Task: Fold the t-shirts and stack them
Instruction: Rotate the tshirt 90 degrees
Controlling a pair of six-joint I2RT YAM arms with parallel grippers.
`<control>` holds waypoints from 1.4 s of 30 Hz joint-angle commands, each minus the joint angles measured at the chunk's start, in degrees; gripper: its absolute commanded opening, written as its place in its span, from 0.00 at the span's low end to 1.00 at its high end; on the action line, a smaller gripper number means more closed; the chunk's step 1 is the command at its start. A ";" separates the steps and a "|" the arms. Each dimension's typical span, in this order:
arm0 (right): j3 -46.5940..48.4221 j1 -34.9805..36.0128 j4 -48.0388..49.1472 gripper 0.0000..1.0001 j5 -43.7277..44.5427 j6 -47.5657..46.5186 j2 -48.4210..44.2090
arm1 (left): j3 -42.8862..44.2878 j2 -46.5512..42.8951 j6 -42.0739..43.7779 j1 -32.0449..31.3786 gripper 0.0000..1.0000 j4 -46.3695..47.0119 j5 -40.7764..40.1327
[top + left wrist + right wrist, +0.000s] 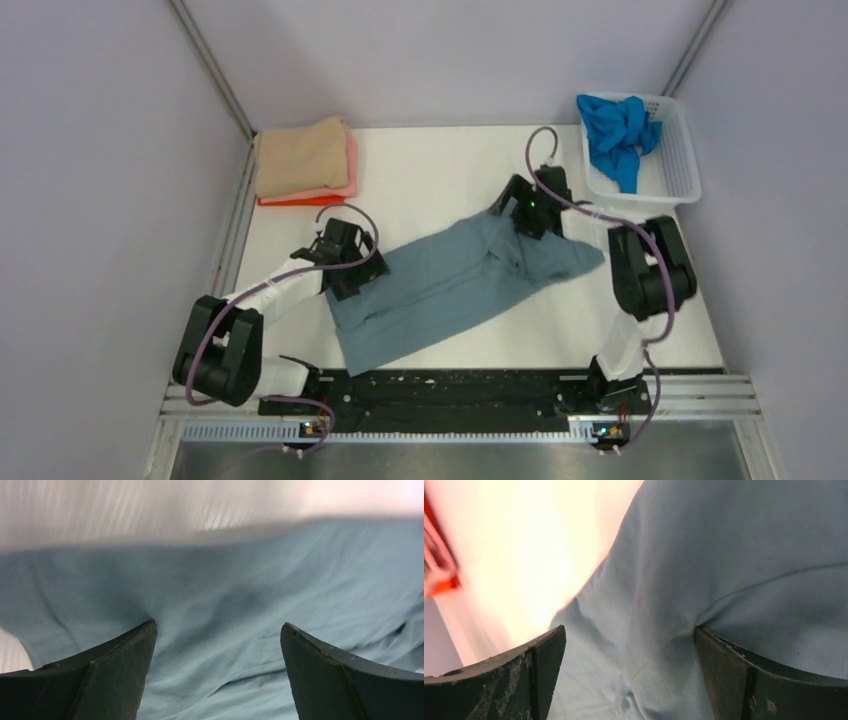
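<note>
A dusty grey-blue t-shirt (450, 285) lies spread slantwise across the middle of the table, wrinkled at its right end. My left gripper (352, 268) stands open over the shirt's left edge, and the cloth (220, 610) fills the gap between its dark fingers (120, 670). Over the shirt's upper right part my right gripper (522, 222) is open too, with cloth (704, 580) under and between its fingers (729, 675). A folded stack of t-shirts (303, 158), tan on top of pink and orange, sits at the back left. A bright blue t-shirt (617, 133) is bunched in the basket.
A white mesh basket (672, 165) stands at the back right corner of the table. Grey walls close in the left, back and right sides. A black rail (450, 388) with both arm bases runs along the near edge.
</note>
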 commanded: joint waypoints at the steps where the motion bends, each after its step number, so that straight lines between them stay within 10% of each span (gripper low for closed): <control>1: 19.87 -0.52 0.05 0.99 -1.06 -3.93 23.04 | -5.31 -2.44 -7.19 -5.11 0.99 -7.68 -0.70; 7: 73.22 0.16 -17.94 0.99 -16.15 -9.87 52.82 | -4.54 -1.69 -12.77 -15.72 0.99 -2.92 0.50; 11: 91.48 3.67 -18.25 0.99 -20.76 -8.55 64.18 | -3.12 5.25 -11.73 -23.35 0.99 7.34 4.25; 21: 91.59 9.57 0.52 0.99 -23.83 -6.15 66.70 | 10.61 18.69 -3.66 -37.48 0.97 8.53 11.32; 33: 89.68 9.76 -11.24 0.99 -9.01 -26.69 46.45 | 5.47 1.15 -3.39 -40.42 0.99 1.39 -0.84; 42: 56.59 9.76 -12.95 0.96 7.14 -34.82 24.36 | 1.57 -9.41 -5.67 -38.96 0.99 -5.01 -13.88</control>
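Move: Under both open hands, the blue-grey t-shirt lies as a slanting strip, about 1 cm below the hand points. Its middle is some 22 cm to the right of the left hand and 3 cm back; from the right hand it is about 13 cm left and 15 cm back. The folded stack sits roughly 28 cm ahead and 16 cm left of the left hand, the basket 17 cm ahead and 33 cm right of the right hand. Sweeping low with spread fingers still on the cloth, the right hand pushes its end about 25 cm forward, then over 20 cm left to the far table edge, turning counter-clockwise. Meanwhile the left hand drags its end some 23 cm right and 12 cm back towards the near edge, turning clockwise. Both then lift clear, the right higher and drifting back right, the left drifting left. ##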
